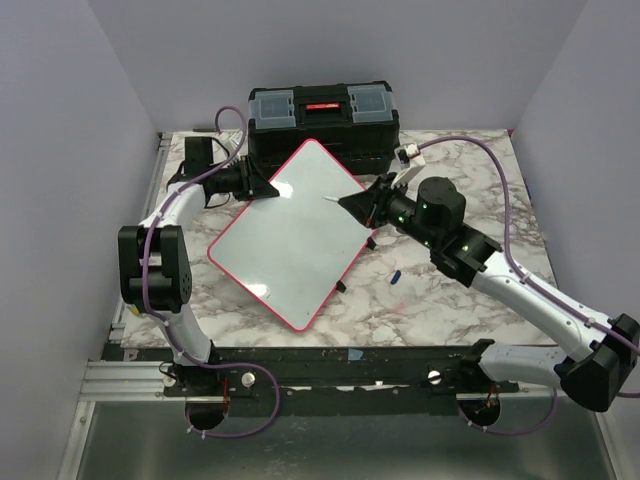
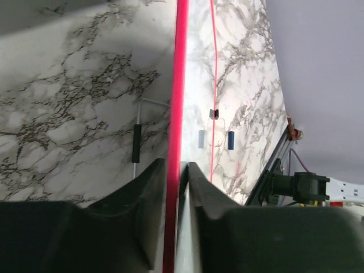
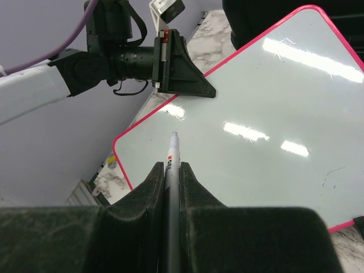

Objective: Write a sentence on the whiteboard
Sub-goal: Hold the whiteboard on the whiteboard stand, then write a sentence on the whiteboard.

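The whiteboard [image 1: 290,235], white with a thin red-pink frame, stands at a slant, turned like a diamond on the marble table, its far corner against the toolbox. My left gripper [image 1: 268,190] is shut on its upper-left edge. In the left wrist view the red frame [image 2: 181,85] runs between the two fingers of that gripper [image 2: 177,168]. My right gripper [image 1: 350,203] hovers over the board's right side, shut on a grey-white marker [image 3: 173,153]. The marker's tip points at the board surface [image 3: 256,114], which carries no writing, just ahead of the gripper [image 3: 172,166].
A black toolbox [image 1: 322,112] with a red latch stands behind the board. A small blue cap [image 1: 394,273] lies on the marble table [image 1: 450,300] right of the board, also seen as the blue cap [image 2: 231,140]. A black board foot [image 2: 136,143] sticks out underneath. Purple walls close in on three sides.
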Robot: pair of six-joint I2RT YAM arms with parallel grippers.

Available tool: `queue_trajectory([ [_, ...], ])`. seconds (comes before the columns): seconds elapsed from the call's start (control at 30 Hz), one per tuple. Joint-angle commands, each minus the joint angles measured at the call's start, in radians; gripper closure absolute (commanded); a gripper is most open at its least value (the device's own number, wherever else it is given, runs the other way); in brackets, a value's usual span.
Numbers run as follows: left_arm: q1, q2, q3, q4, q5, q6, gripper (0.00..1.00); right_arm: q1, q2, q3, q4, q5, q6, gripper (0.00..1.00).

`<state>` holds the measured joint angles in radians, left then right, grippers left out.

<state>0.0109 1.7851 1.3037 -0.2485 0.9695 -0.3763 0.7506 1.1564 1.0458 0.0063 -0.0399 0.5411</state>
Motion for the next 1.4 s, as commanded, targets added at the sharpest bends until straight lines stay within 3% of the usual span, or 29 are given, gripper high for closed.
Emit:
queue_trajectory([
  [0.0,-0.008,0.021,0.038,0.015,0.035,0.026,0.83,-0.001,0.043,0.054,0.002,-0.099,-0.035,0.99],
  [0.17,-0.008,0.015,0.048,0.022,0.016,0.005,1.0,0.001,0.118,0.102,-0.004,-0.216,-0.062,0.99],
  [0.27,-0.008,0.012,0.062,0.004,-0.002,-0.001,1.0,0.023,0.178,0.157,-0.054,-0.221,-0.087,0.99],
  [0.4,-0.008,0.001,0.068,0.0,-0.038,-0.007,1.0,0.115,0.262,0.25,-0.128,-0.112,-0.166,0.99],
  [0.77,-0.008,-0.05,0.055,0.014,-0.095,-0.015,1.0,0.286,0.487,0.438,-0.172,-0.002,-0.252,0.99],
  [1.37,-0.008,-0.071,0.039,0.056,-0.104,-0.03,1.0,0.343,0.677,0.589,-0.173,0.022,-0.266,0.99],
])
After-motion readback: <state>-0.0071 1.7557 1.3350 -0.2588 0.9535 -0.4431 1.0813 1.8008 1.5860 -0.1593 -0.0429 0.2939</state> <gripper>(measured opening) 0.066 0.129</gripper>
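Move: The whiteboard leans on its stand, its raised far-left edge already between the left hand's open fingers, about 1 cm to the right of the hand point; the toolbox stands roughly 15 cm ahead and 13 cm right of that hand. From the right hand, which holds the marker, the board's left part lies some 24 cm left, 3 cm back and 14 cm lower, with the left gripper about 19 cm left, 3 cm ahead and 12 cm below. The whiteboard's raised edge is pinched as the left fingers close on it, and that hand lifts a couple of centimetres with the edge in its grip. Meanwhile the right hand, still gripping the marker, sweeps about 20 cm left across the board towards its left part, sinking some 8 cm, turning counter-clockwise and tipping its fingers down. ##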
